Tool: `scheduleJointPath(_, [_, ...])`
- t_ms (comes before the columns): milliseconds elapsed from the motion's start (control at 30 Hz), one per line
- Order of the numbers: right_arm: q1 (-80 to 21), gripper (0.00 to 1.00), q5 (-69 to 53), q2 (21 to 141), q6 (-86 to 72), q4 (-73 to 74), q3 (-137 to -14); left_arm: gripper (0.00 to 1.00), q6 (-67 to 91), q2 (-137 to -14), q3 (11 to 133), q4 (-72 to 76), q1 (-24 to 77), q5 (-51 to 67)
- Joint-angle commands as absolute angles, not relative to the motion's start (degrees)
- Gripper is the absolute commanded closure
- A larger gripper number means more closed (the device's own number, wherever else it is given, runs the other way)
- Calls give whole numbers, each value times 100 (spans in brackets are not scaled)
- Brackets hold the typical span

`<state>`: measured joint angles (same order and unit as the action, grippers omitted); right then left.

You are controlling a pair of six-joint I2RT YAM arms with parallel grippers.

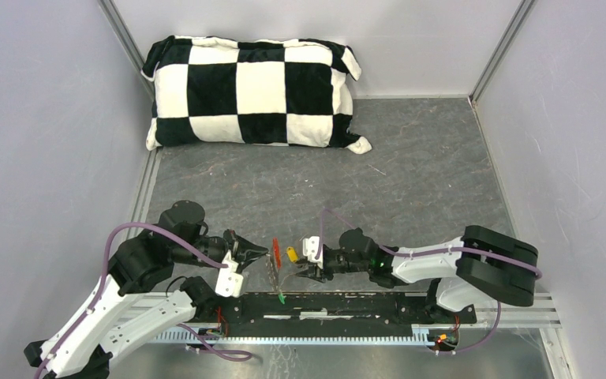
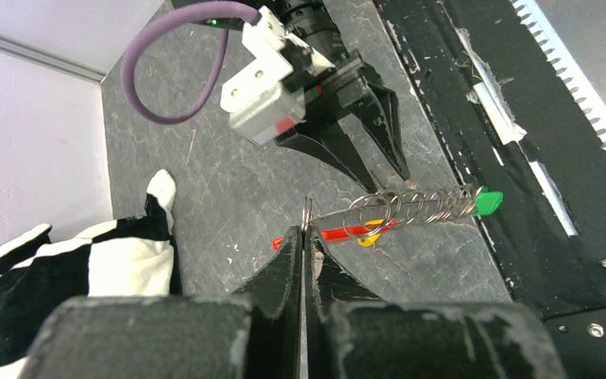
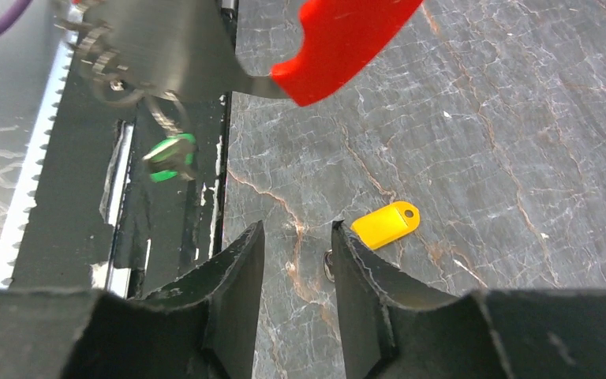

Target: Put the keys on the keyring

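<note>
My left gripper (image 2: 305,233) is shut on the end ring of the keyring (image 2: 410,207), a string of grey metal rings held well above the floor. The red tag (image 2: 343,234) hangs on it. The green key (image 2: 487,202) sits at the string's far end, over the black base rail. The yellow key (image 3: 387,224) lies flat on the floor, just outside the right finger of my right gripper (image 3: 296,233). Those jaws stand apart with only floor between them. In the top view the yellow key (image 1: 291,254) lies between the two grippers.
A black-and-white checkered pillow (image 1: 252,93) lies at the back of the grey floor. The black base rail (image 1: 339,306) runs along the near edge. Grey walls close in left and right.
</note>
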<state>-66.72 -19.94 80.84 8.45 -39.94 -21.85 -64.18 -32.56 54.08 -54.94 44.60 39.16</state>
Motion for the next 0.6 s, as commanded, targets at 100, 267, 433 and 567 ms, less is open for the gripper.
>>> scheduleJointPath(100, [-6774,60,-1197,8677,1271,-4509,-2456,98,-6482,-3190,5472,-5514,4465,4163])
scheduleJointPath(267, [-6781,59,-1153,9038,1334,-4685,-2548,98,-6499,-3200,5519,-5553,4463,4184])
scheduleJointPath(433, [-6811,60,-1208,9322,1301,-4790,-2641,98,-6490,-3190,5528,-5559,4462,4169])
scheduleJointPath(567, [-6825,62,-1120,9418,1301,-4790,-2621,98,-6469,-3182,5550,-5558,4461,4184])
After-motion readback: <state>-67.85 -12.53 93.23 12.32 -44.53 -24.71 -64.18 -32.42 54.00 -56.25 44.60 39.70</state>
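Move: The key with the yellow tag lies on the table about 2 cm ahead of the right hand, 1 cm to its left and 6 cm below; its yellow tag is some 5 cm ahead, 2 cm left, equally low. The red handle hangs roughly 2 cm ahead, 5 cm left and 10 cm above, the green tag about 7 cm back, 5 cm left and 4 cm above. From the left hand, that key is some 5 cm ahead, 6 cm right and 24 cm down. The part-open right hand sinks about 4.5 cm and eases 2.5 cm forward, bringing its fingertips to the yellow-tagged key. ##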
